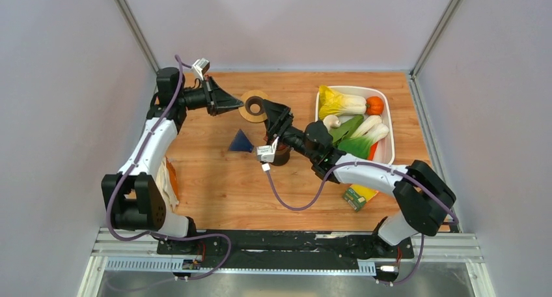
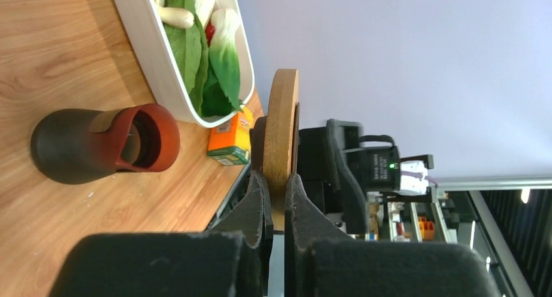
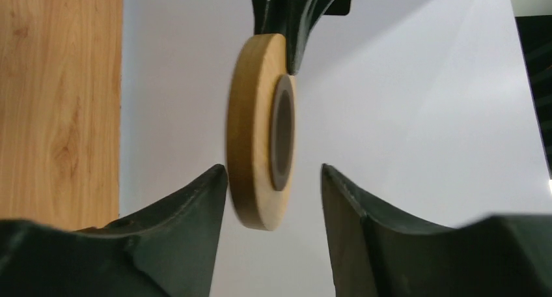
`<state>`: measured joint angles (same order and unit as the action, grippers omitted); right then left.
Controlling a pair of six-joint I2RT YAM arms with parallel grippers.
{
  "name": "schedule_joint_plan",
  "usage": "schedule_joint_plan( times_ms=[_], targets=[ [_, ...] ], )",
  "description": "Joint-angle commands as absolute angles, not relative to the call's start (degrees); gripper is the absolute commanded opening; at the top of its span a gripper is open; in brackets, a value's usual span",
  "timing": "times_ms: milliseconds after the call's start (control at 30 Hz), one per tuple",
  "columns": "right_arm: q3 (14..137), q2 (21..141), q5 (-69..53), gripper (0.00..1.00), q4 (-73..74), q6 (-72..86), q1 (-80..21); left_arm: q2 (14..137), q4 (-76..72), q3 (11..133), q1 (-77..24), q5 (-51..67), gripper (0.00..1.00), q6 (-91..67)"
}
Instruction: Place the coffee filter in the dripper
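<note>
My left gripper (image 1: 237, 105) (image 2: 276, 176) is shut on the edge of a tan wooden ring (image 1: 254, 106) (image 2: 281, 124) with a dark centre, holding it above the table flat. My right gripper (image 1: 276, 119) (image 3: 273, 170) faces it from the other side, open, with the ring (image 3: 255, 134) between its fingers; the right finger stands clear of it. The dripper (image 1: 281, 156) (image 2: 97, 144), dark brown with a red-brown flared mouth, stands on the table under the right wrist. The coffee filter is the ring in my left gripper.
A small dark blue triangle (image 1: 241, 142) lies left of the dripper. A white tub (image 1: 386, 111) (image 2: 146, 56) of vegetables sits at the right. An orange and green carton (image 1: 358, 197) (image 2: 229, 141) lies near the front right. A pale and orange thing (image 1: 168, 183) rests beside the left arm.
</note>
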<state>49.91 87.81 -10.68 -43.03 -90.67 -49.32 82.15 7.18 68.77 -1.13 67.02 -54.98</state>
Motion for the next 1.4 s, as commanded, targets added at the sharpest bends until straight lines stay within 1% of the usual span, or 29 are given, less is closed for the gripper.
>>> schedule_joint_plan(
  times_ms=[0,33,67,100,233,267,300,367,433,567,700,867,1067,1367],
  targets=[
    [49.76,81.82,-6.72,0.75,-43.20,-87.38,-49.41,82.77,-4.35,66.24,-2.11,68.63,0.00,-58.01],
    [49.67,80.44,-5.05,0.86,-40.28,-86.68,-49.07,82.79,-5.52,65.49,-2.11,68.88,0.00,-58.63],
    [49.54,78.92,-3.79,0.93,-37.36,-85.73,-48.80,82.75,-7.11,65.22,-2.11,68.89,0.00,-59.11],
    [49.19,76.62,-2.84,0.99,-34.17,-84.78,-48.40,82.83,-7.64,64.65,-2.07,68.97,0.00,-59.17],
    [47.86,68.60,0.95,1.00,-20.01,-78.59,-46.52,83.90,-9.75,62.80,-2.40,69.92,0.00,-57.75],
    [48.24,66.75,2.48,1.00,-15.59,-75.52,-45.72,84.48,-10.50,62.29,-2.88,70.56,0.00,-57.57],
    [49.14,65.24,2.87,1.00,-8.14,-72.30,-44.45,84.78,-11.30,61.30,-3.47,71.52,0.00,-57.13],
    [52.82,62.95,-0.65,1.00,6.06,-66.11,-40.58,85.71,-10.78,60.00,-4.37,72.11,0.00,-55.55],
    [56.72,62.08,-4.61,1.00,16.99,-59.85,-35.97,86.82,-11.88,58.19,-5.14,72.62,0.00,-55.21],
    [63.69,64.17,-8.34,1.00,28.88,-48.25,-28.15,89.46,-20.47,54.61,-6.79,73.07,0.00,-59.80],
    [67.37,66.82,-9.12,1.00,32.92,-40.19,-24.81,93.22,-23.97,54.42,-8.28,73.22,0.00,-61.30],
    [68.53,67.20,-10.11,1.00,34.37,-37.39,-24.43,98.32,-22.72,57.37,-9.18,73.09,0.00,-59.61],
    [69.58,67.41,-10.59,1.00,35.30,-35.77,-24.48,101.55,-11.53,61.88,-10.22,72.05,0.00,-52.01],
    [71.13,68.28,-11.98,1.00,37.26,-34.85,-24.48,104.07,-1.44,65.65,-11.15,70.78,0.00,-44.56]
  ],
)
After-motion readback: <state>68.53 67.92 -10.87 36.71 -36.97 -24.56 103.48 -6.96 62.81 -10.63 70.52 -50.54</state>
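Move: My left hand already pinches the wooden ring. The carafe it goes to has its middle about 10 cm to the right, 1 cm ahead and 24 cm below; from my emptying right hand the carafe is about 4 cm right, 1 cm ahead and 22 cm down. On the table, the blue cone sits about 11 cm left of the carafe and 4 cm farther out. The vegetable tray's centre is 23 cm right of the carafe and 9 cm farther out. Keeping the wooden ring level in its pinch, my left hand sinks about 14 cm and carries it some 6 cm right, bringing it over the carafe's mouth, slowing near the rim and turning slightly clockwise. My right hand spreads its fingers fully and withdraws some 22 cm right from the ring, ending about 5 cm lower over the tray's near-left part, its fingers tipping steeply down. ##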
